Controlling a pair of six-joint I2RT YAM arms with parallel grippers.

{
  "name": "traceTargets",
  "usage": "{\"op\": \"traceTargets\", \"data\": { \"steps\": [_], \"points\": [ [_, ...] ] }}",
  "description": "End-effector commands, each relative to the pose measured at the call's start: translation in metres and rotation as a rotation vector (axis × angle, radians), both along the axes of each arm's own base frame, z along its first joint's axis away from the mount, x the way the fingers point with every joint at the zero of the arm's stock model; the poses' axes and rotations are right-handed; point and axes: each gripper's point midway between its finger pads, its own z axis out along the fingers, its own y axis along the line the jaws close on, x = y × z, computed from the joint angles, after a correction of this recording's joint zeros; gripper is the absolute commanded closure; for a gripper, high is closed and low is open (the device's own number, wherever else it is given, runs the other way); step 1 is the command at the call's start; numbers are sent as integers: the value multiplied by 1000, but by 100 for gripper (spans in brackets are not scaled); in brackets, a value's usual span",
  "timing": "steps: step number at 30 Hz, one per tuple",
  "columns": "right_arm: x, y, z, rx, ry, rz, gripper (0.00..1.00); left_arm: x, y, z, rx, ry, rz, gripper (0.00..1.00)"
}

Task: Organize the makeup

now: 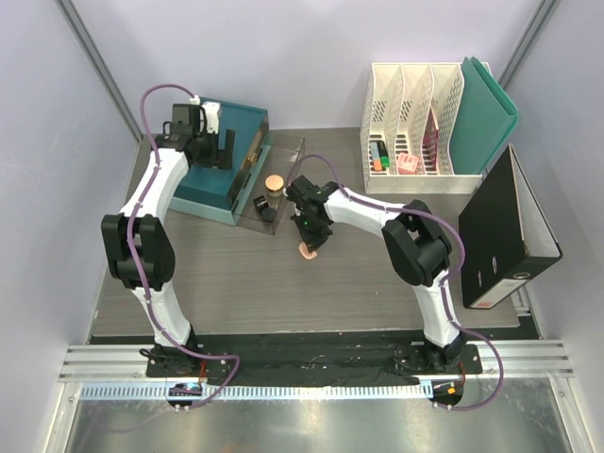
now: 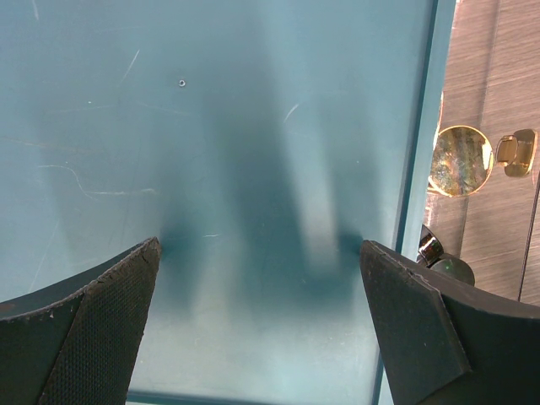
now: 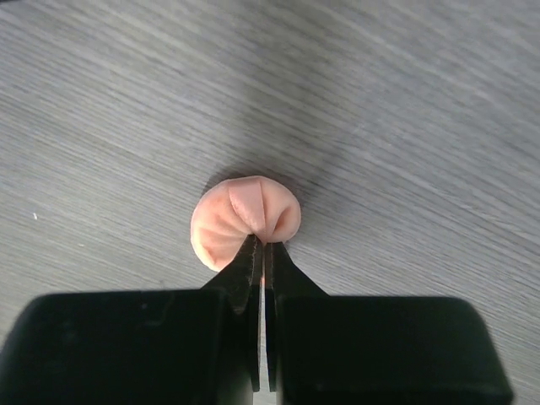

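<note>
A soft, round peach makeup puff (image 3: 240, 219) lies on the grey wood table, and my right gripper (image 3: 265, 243) is shut on its near edge, which is pinched into a fold. From above, the puff (image 1: 308, 251) sits just below that gripper (image 1: 310, 240). A clear tray (image 1: 283, 160) left of it holds a tan-lidded jar (image 1: 274, 185) and a small black jar (image 1: 260, 202). My left gripper (image 2: 261, 249) hangs open over the teal box (image 2: 211, 126), nothing between its fingers. A round gold-rimmed piece (image 2: 461, 160) shows beyond the box's edge.
White file holders (image 1: 415, 104) at the back right hold markers (image 1: 379, 157) and a pink thing (image 1: 408, 166). A teal folder (image 1: 486, 109) leans against them. A black binder (image 1: 510, 231) lies along the right side.
</note>
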Motion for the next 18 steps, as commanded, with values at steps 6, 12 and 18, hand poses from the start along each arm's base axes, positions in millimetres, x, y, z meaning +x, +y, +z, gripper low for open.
{"op": "traceTargets", "data": {
  "steps": [6, 12, 18],
  "points": [
    [40, 31, 93, 179, -221, 29, 99, -72, 3, -84, 20, 398, -11, 0],
    [60, 64, 145, 365, -333, 70, 99, -72, 3, -85, 23, 399, -13, 0],
    [80, 92, 168, 481, -359, 94, 99, -71, 4, -84, 29, 395, -14, 0]
  ]
}}
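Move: The pink powder puff is already pinched in the right fingertips at the table; the middle of the open drawer it is bound for lies about 14 cm ahead and 8 cm to the left, near the same height. In the drawer, the nearer black pot sits roughly 9 cm ahead and 9 left, the other 12 ahead and 10 left, the gold-rimmed jar about 17 ahead and 8 left. From the left hand, the drawer is some 12 cm back, 15 right and 15 below. The puff, still nipped between the shut right fingertips, is lifted off the table and carried about 12 cm up, bearing forward and left by some 6 cm each towards the open drawer. The hand starts slowly and speeds up, and the wrist tilts some 25 degrees so the fingertips swing out forward and to the left. ##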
